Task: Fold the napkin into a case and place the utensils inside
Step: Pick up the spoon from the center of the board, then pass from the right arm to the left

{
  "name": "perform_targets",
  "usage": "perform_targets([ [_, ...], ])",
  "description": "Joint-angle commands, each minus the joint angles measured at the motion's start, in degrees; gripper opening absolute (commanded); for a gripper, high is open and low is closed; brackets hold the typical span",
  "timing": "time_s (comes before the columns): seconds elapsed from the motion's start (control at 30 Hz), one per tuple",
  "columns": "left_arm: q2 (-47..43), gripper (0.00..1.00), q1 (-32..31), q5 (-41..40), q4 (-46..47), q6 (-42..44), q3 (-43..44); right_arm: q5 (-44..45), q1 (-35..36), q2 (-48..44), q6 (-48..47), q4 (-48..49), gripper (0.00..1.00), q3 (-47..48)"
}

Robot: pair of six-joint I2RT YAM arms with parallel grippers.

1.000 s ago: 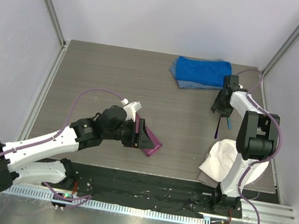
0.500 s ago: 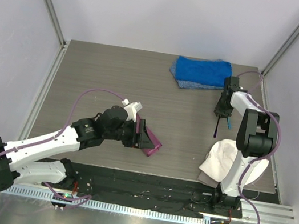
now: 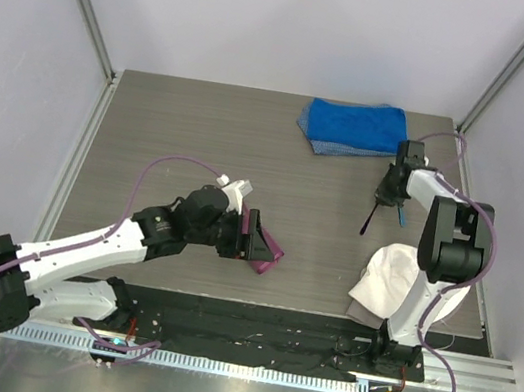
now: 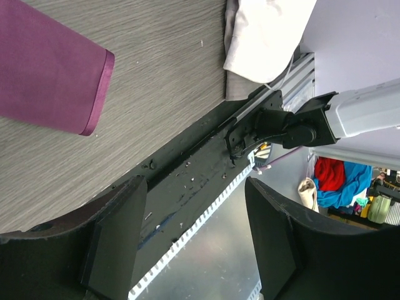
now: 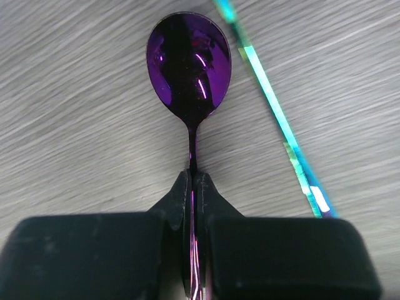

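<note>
The napkin (image 3: 270, 252) is a folded magenta strip lying near the table's front centre; in the left wrist view the napkin (image 4: 44, 72) fills the upper left. My left gripper (image 3: 256, 238) hovers right by it, open, and the gripper (image 4: 197, 240) has nothing between its fingers. My right gripper (image 3: 391, 189) is at the far right, shut on the thin handle of the spoon (image 5: 189, 62), whose shiny purple bowl sticks out ahead of the jaws. The spoon (image 3: 368, 220) slants toward the lower left. The teal fork (image 5: 275, 112) lies on the table beside it, also visible as the fork (image 3: 399, 216).
A thick blue towel (image 3: 353, 127) lies at the back right. A white cloth (image 3: 395, 275) sits at the front right by the right arm's base, and the cloth (image 4: 269, 37) shows near the black base plate (image 4: 187, 175). Walls close in the table's sides.
My right gripper has closed on the spoon's handle, and the spoon now slants lower-left. My left gripper has stayed just as open and shifted slightly right beside the napkin.
</note>
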Motion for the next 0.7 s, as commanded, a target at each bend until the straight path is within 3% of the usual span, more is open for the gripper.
perform_targets([
  [0.0,2.15,0.69,-0.26,0.57,3.43,-0.79,1.91,-13.72,0.87,-3.59,4.79,2.47,0.01,-6.4],
  [0.33,9.44,0.68,-0.96,-4.26,10.37,-0.27,3.74,-29.73,5.08,-18.62,9.89,10.11,0.01,-17.73],
  [0.67,18.24,0.69,-2.72,-6.64,18.63,-1.93,6.56,-32.39,13.87,-31.63,21.83,18.9,0.01,-27.24],
])
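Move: The right hand already has the spoon's handle pinched at board level; the folded napkin lies about 33 cm to its left and 15 cm nearer the bases. The fork is some 4 cm to its right and 1 cm ahead, the blue cloth about 18 cm ahead and 8 cm left, the white cloth 21 cm back and 4 cm right. From the left hand, the napkin is roughly 10 cm ahead, 7 cm left and 15 cm below. Right hand, spoon still pinched, sweeps 16 cm left, back and up towards napkin; left hand moves right, forward. ##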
